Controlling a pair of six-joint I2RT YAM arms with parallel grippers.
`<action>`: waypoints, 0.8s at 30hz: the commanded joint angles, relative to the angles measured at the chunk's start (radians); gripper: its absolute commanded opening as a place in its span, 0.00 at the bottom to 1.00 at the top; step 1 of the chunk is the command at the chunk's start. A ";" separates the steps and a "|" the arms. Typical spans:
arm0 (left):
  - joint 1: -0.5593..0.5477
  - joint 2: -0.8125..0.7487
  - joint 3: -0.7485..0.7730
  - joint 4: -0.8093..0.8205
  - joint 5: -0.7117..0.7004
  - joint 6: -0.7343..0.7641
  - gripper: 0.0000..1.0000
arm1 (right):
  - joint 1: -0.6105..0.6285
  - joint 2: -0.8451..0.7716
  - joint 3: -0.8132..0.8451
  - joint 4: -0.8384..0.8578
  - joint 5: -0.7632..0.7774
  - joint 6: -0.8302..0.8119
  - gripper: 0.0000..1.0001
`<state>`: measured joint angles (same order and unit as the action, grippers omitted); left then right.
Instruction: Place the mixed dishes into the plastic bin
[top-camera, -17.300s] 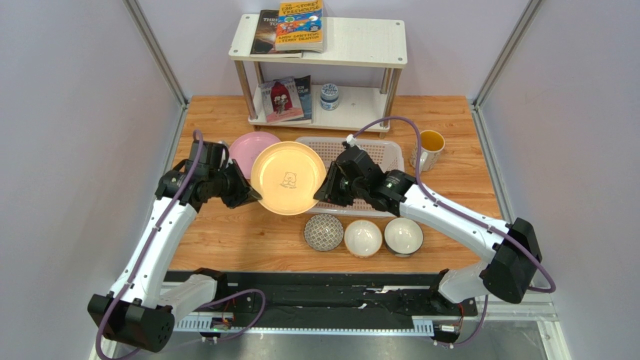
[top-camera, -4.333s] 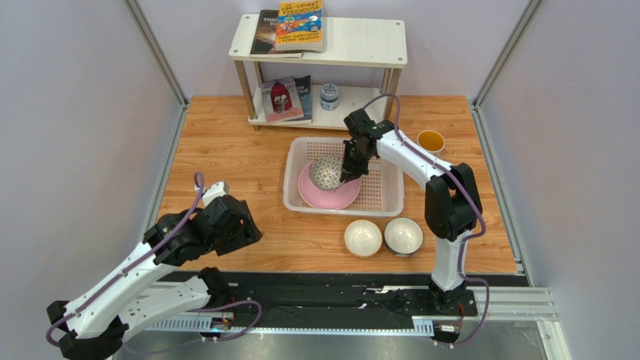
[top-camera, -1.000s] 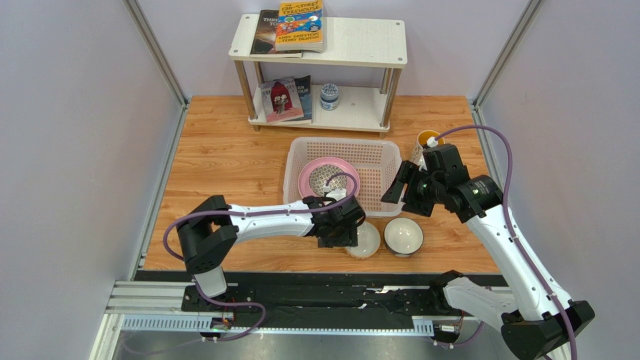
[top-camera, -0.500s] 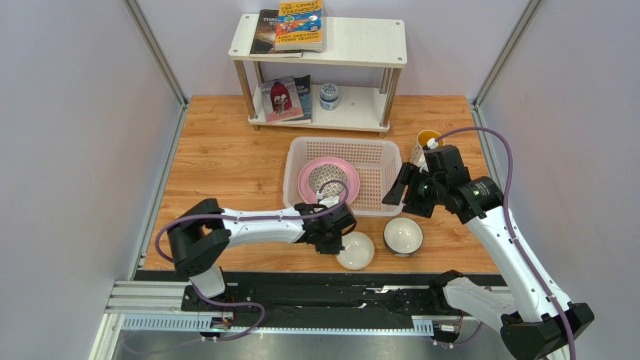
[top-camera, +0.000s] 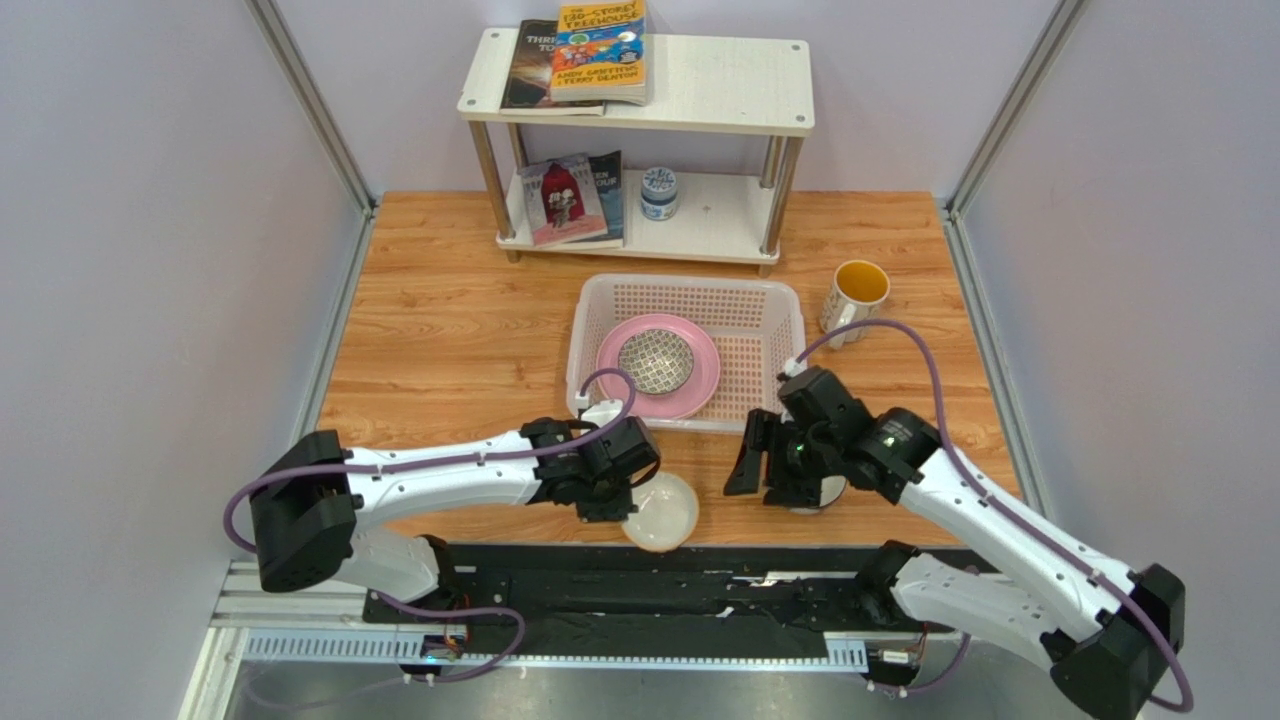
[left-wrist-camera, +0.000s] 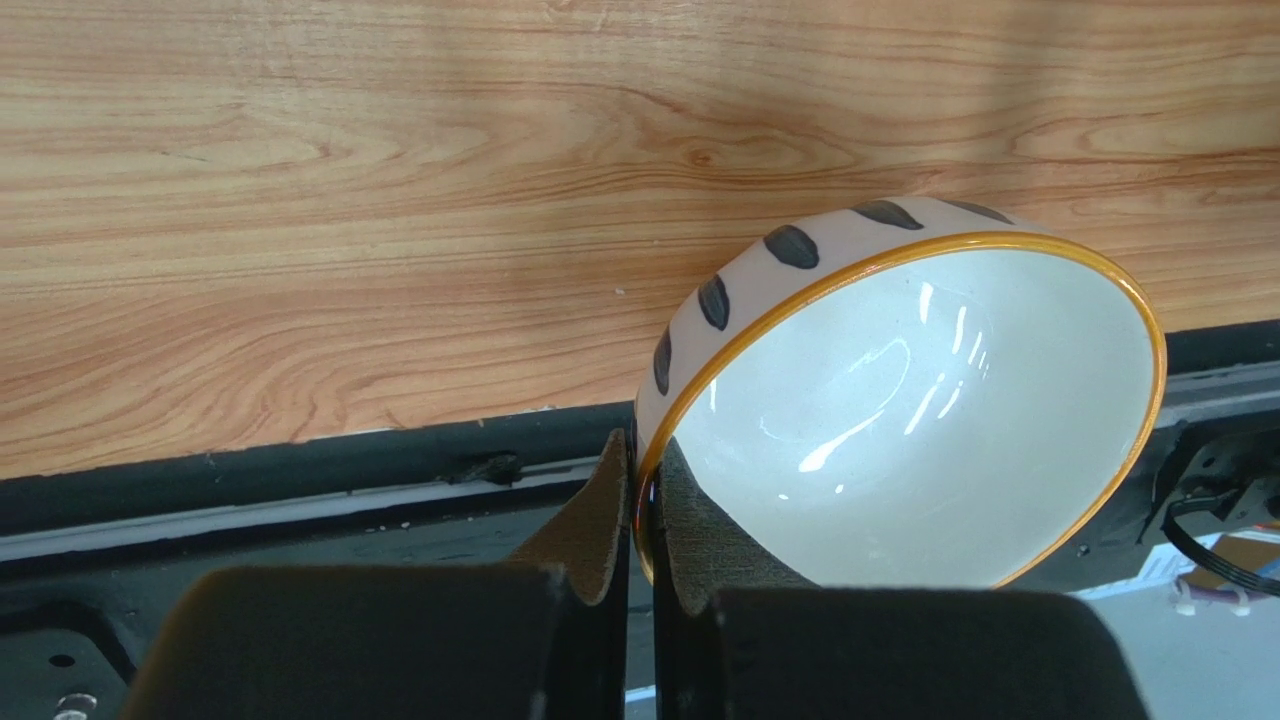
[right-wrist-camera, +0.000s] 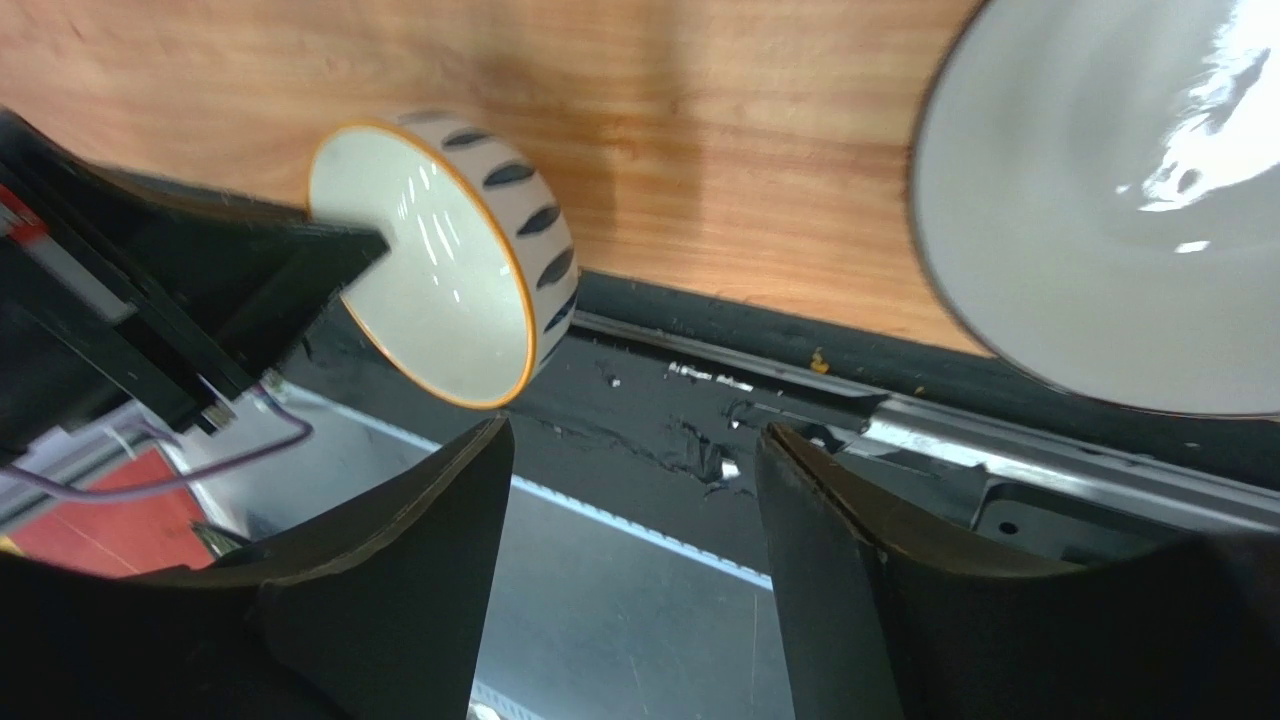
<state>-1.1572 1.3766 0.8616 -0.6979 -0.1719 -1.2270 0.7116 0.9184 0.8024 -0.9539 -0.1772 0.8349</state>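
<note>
My left gripper (top-camera: 631, 488) is shut on the rim of a white bowl (top-camera: 661, 513) with an orange rim and dark marks. It holds the bowl tilted over the table's near edge. In the left wrist view, the pads (left-wrist-camera: 601, 510) pinch the bowl (left-wrist-camera: 902, 405). My right gripper (top-camera: 759, 468) is open and empty above the second white bowl (top-camera: 824, 495), which the arm mostly hides. The right wrist view shows both the held bowl (right-wrist-camera: 436, 270) and the second bowl (right-wrist-camera: 1112, 195). The plastic bin (top-camera: 759, 323) holds the pink plate (top-camera: 694, 378) with the grey patterned bowl (top-camera: 657, 360) on it. The mug (top-camera: 857, 293) stands right of the bin. The pale yellow plate is hidden.
A white two-tier shelf (top-camera: 721, 83) with books and a small blue-white jar (top-camera: 657, 192) stands at the back. A black rail (top-camera: 601, 578) runs along the near table edge. Walls close in the left and right sides.
My left gripper has drawn the white bowl left and toward the near edge, tilting it. My right arm has swung from beside the bin down over the other white bowl.
</note>
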 joint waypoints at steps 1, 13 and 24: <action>-0.002 0.004 0.020 -0.003 -0.008 -0.016 0.00 | 0.156 0.080 -0.038 0.184 0.082 0.151 0.65; -0.002 0.009 0.028 -0.021 -0.008 -0.003 0.00 | 0.255 0.309 -0.052 0.380 0.101 0.214 0.65; -0.002 -0.022 0.030 -0.028 -0.012 -0.002 0.00 | 0.333 0.384 -0.039 0.377 0.114 0.248 0.30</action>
<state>-1.1572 1.3975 0.8616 -0.7380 -0.1749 -1.2255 1.0210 1.3003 0.7460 -0.6083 -0.0917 1.0569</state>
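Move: Out to the right hand's left, about 13 cm off, 2 cm nearer the base and 8 cm lower, is the middle of the tilted white bowl; the left hand holds it by the left rim, the middle some 5 cm to that hand's right and 2 cm below. From the right hand, the grey bowl stands about 8 cm right, 3 cm ahead and 11 cm down; the bin's middle is roughly 21 cm ahead, 9 cm left and 10 cm down. Sweeping left and down at once, about 8 cm left and 7 cm down with a slight draw back, the right hand leaves the grey bowl's side and comes to the white bowl's right rim, fingers half closing with one inside the rim and one outside. The left hand keeps its pinch on the opposite rim, easing about a centimetre left and down. ##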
